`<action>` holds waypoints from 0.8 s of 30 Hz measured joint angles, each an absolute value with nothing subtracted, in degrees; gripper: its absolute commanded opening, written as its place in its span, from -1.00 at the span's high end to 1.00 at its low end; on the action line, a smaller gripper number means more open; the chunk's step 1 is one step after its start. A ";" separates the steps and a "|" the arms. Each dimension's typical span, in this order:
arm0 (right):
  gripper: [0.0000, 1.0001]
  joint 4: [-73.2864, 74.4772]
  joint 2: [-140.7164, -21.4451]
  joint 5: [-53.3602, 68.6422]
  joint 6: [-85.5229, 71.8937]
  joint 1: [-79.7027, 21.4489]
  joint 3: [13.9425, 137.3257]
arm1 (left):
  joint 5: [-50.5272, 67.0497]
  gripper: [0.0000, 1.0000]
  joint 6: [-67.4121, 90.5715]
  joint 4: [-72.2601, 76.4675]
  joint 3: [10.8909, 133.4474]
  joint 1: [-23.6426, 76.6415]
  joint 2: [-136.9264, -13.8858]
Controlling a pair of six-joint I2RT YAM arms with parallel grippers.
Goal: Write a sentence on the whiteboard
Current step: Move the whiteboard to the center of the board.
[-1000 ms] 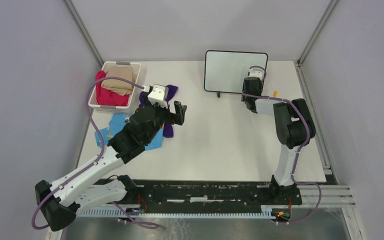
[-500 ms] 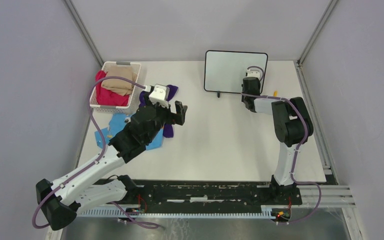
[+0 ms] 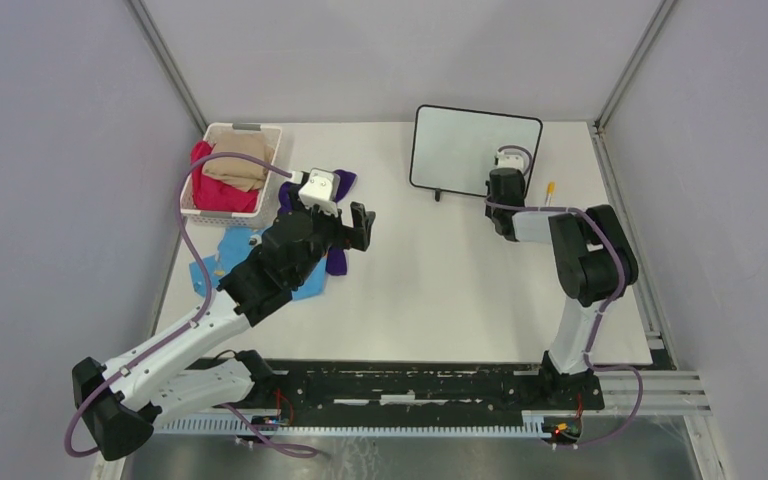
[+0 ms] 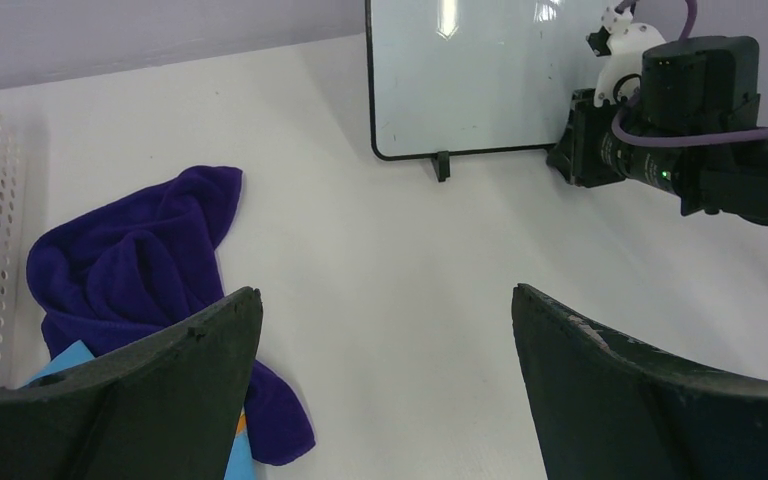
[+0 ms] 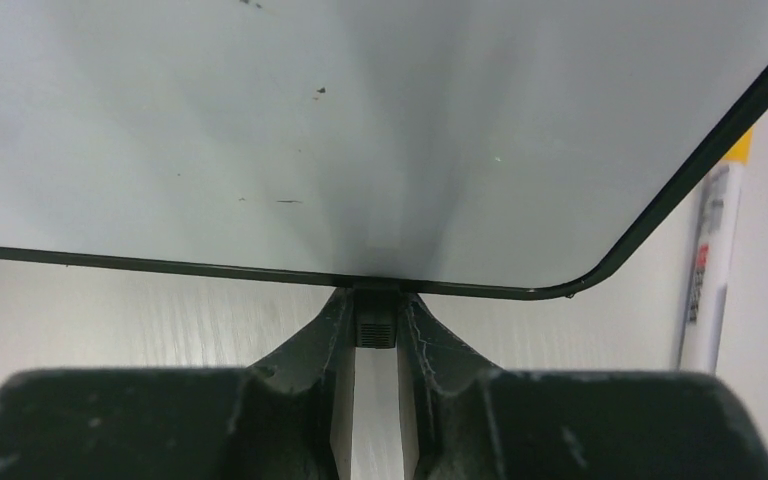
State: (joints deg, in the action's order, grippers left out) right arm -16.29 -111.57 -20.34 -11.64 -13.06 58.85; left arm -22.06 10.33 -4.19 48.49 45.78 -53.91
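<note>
The whiteboard stands upright at the back of the table, black-framed and blank; no sentence shows on it. It also shows in the left wrist view and fills the right wrist view. My right gripper is shut on the board's right black foot, at the bottom edge. A yellow-capped marker lies on the table just right of the board, also in the right wrist view. My left gripper is open and empty over the table's left middle; its fingers are wide apart.
A white basket with red and tan cloths stands at the back left. A purple cloth and a light blue cloth lie beside it, under my left arm. Grey walls close in the back and sides.
The whiteboard has shifted and turned slightly clockwise, its right side now farther right. My right gripper moved with it, a little nearer. The left arm has not moved.
</note>
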 measured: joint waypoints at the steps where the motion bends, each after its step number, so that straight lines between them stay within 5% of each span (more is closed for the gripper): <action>1: 1.00 -16.58 -110.43 -20.36 -11.81 -13.21 57.28 | -21.98 -0.98 10.33 -4.19 48.49 45.78 -53.91; 24: 1.00 -16.58 -76.58 -25.39 -20.93 -32.29 20.53 | -22.94 -0.98 10.07 -4.16 48.49 45.78 -53.91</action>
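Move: The right hand already grips the whiteboard's right black foot just above the table, with the whiteboard's middle about 5 cm ahead, 6 cm left and 8 cm above. The table's centre, where it goes, lies some 12 cm back and 22 cm left; the marker lies about 13 cm to the right and 2 cm back. For the idle left hand, the table's centre is roughly 7 cm ahead, 20 cm right and 28 cm below. Still pinching its foot, the right hand draws the whiteboard back 19 cm, then also 5 cm left, turning 10° counter-clockwise. ##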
